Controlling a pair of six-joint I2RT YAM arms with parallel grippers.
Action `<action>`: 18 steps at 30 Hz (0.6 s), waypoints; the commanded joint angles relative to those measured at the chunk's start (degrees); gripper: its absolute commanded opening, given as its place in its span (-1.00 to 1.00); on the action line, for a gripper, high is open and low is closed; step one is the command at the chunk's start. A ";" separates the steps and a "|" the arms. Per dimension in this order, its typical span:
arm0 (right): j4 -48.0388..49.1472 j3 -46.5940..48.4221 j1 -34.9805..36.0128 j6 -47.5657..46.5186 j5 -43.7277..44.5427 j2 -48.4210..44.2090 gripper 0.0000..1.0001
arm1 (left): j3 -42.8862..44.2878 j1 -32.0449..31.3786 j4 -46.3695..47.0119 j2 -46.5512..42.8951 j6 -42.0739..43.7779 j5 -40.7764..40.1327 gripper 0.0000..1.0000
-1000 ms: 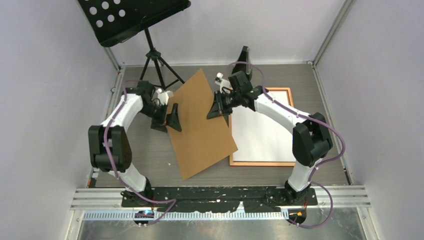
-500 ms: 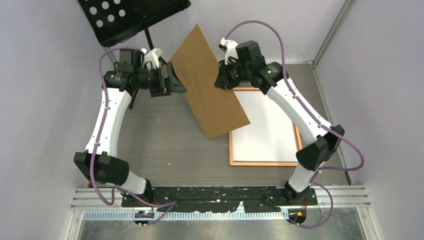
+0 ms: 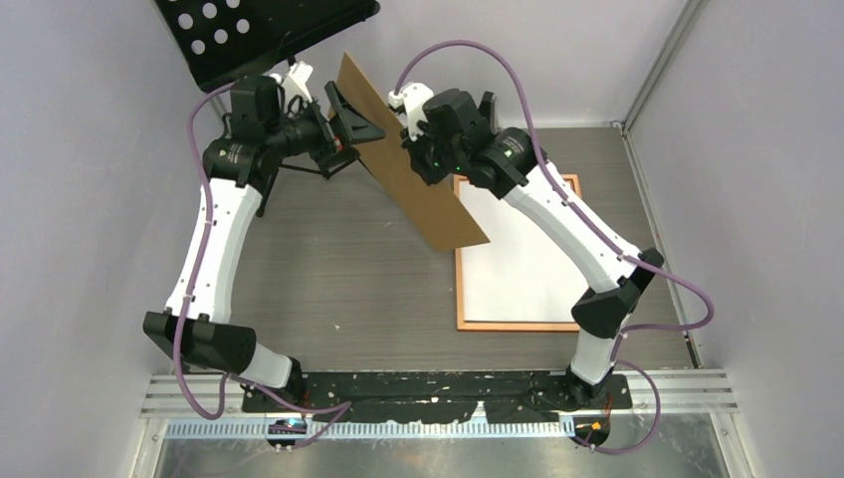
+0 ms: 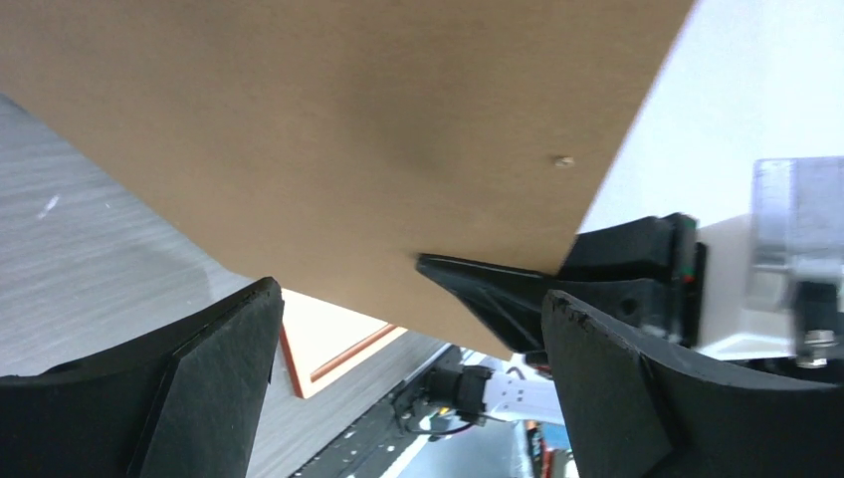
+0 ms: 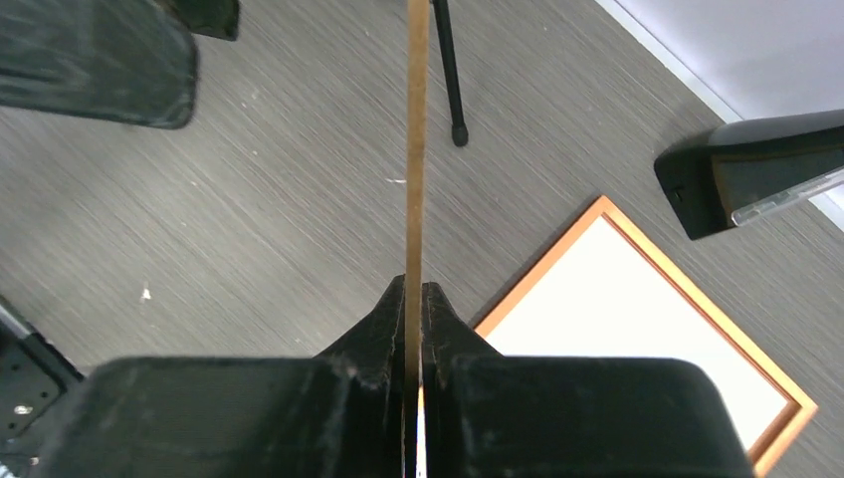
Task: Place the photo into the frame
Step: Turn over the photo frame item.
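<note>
The copper-orange frame [image 3: 513, 326] lies flat on the table at the right, and its inside shows plain white; I cannot tell whether that is the photo. High above the frame's far left corner, my right gripper [image 3: 423, 159] is shut on a plain brown backing board [image 3: 418, 174]. The board stands almost on edge. In the right wrist view its thin edge [image 5: 416, 149] runs straight up from the clamped fingertips [image 5: 414, 289], with the frame [image 5: 702, 299] below. My left gripper [image 3: 350, 129] is open beside the board's left face [image 4: 328, 129], with nothing between its fingers [image 4: 410, 299].
A black perforated music stand [image 3: 264, 35] hangs over the far left, and one of its tripod legs [image 5: 448, 70] shows on the table. A black upright object [image 3: 486, 105] stands at the back behind the frame. Enclosure walls close in on both sides.
Both arms rose and moved toward the back. The board, still in the right gripper, swung from lying nearly flat to standing almost on edge. The left gripper stayed open beside it.
</note>
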 commanded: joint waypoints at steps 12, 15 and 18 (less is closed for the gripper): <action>7.08 -5.19 6.17 -4.75 12.73 -0.26 -0.89 | -9.03 1.35 10.72 -4.85 -14.18 -3.45 0.97; 7.49 -5.86 6.96 -4.37 13.01 -0.03 -0.89 | -11.19 1.98 11.36 -4.91 -15.15 -3.80 0.96; 7.78 -6.16 7.88 -4.21 13.40 0.73 -0.89 | -13.10 2.22 12.83 -5.24 -16.52 -3.73 0.95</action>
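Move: The backing board, gripped in the right fingers by its upper edge, has its middle about 2 cm left of and 8 cm below the right hand; from the open left hand that middle lies roughly 6 cm right and 12 cm down. From the right hand, the photo frame lies some 20 cm right, 4 cm back and 35 cm below, and the black box about 12 cm right, 16 cm ahead and 31 cm below. The right hand keeps its pinch on the board's upper edge and lowers it about 5 cm, quickly at first and then easing off, while rolling some 10 degrees left side down and drifting slightly left and back. The left hand, fingers still wide open beside the board's face, first turns almost on the spot and then follows down about 3 cm with a little forward and left, swinging roughly 15 degrees in all (tipping down, counter-clockwise and left side down); it does not close on the board. ##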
